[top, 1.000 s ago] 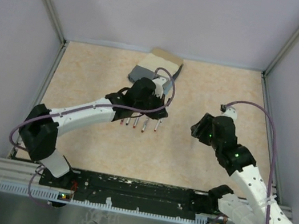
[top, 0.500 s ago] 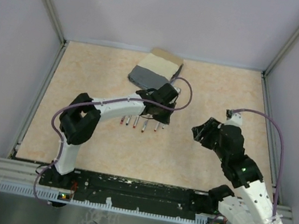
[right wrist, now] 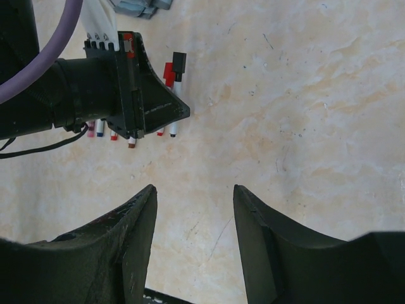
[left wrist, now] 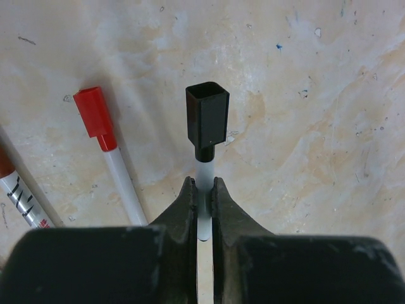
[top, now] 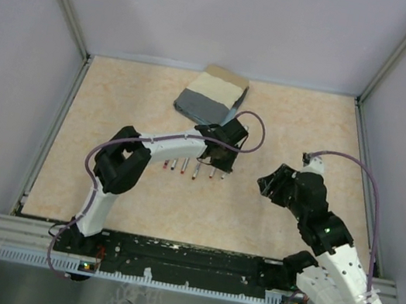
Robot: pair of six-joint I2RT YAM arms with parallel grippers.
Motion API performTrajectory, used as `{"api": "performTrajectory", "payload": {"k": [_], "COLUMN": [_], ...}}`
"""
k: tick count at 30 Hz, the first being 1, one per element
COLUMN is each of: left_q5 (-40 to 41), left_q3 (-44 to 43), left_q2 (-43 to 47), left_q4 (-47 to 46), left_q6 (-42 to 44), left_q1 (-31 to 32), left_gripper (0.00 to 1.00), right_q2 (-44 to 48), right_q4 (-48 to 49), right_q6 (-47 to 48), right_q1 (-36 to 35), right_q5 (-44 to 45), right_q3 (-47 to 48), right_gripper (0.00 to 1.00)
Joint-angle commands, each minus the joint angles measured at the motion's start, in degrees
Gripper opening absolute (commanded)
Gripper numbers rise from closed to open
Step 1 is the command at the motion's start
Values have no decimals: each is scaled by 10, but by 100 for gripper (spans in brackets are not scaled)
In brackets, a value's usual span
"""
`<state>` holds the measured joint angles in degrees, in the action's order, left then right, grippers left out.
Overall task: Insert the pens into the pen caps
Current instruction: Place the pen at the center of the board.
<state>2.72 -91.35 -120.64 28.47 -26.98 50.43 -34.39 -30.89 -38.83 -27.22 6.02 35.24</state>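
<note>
My left gripper (left wrist: pixel 204 190) is shut on the white barrel of a pen (left wrist: pixel 204 170) that carries a square black pen cap (left wrist: pixel 207 120). Beside it on the table lies a pen with a red pen cap (left wrist: pixel 93 111), and a third pen (left wrist: pixel 19 196) shows at the far left. In the top view the left gripper (top: pixel 221 163) sits at the right end of a row of pens (top: pixel 184 168). Whether the held pen is off the table I cannot tell. My right gripper (right wrist: pixel 194 190) stands open and empty over bare table, to the right of the row (right wrist: pixel 172 95).
A folded grey-beige cloth (top: pixel 211 95) lies at the back, just behind the left wrist. The left forearm (top: pixel 165 144) stretches across above the row of pens. Walls enclose the table (top: pixel 309 131) on three sides.
The left arm has folded its elbow inward and its gripper has come down to the row of pens. The right gripper barely moved and stays open.
</note>
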Motion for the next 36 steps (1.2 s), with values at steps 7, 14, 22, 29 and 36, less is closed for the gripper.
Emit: {"api": "performTrajectory", "payload": {"k": [7, 14, 22, 29, 36], "left_q5": [2, 5, 0, 7, 43], "left_q3": [-20, -13, -11, 28, 163], "left_q2": [-29, -33, -27, 71, 251], "left_q4": [9, 5, 3, -50, -197], "left_q6": [-17, -25, -27, 7, 56], "left_q1": [6, 6, 6, 6, 5], "left_gripper": [15, 22, 29, 36, 48], "right_q2": [5, 4, 3, -9, -41], "right_q4": [22, 22, 21, 64, 94], "right_q6": [-4, -3, -1, 6, 49], "right_q1": [2, 2, 2, 2, 2], "right_q5": [-15, -12, -11, -21, -36], "right_q3": [-4, -2, 2, 15, 49], "right_gripper": [51, 51, 51, 62, 76]}}
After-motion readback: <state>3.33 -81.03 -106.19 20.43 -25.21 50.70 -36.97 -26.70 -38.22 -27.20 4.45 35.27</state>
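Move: The left hand already holds the black-capped pen by its barrel, cap end tilted up, and the free spot on the board lies straight below, about 2 cm down. Beside that spot, the red-capped pen lies some 4 cm to the hand's left and 1 cm ahead, the brown-capped pen about 9 cm left and 1 cm ahead. From the right hand the spot is roughly 10 cm ahead, 12 cm left and 15 cm below. The left hand lowers the pen about 1.5 cm to the board, lets go, then rises some 8.5 cm. ##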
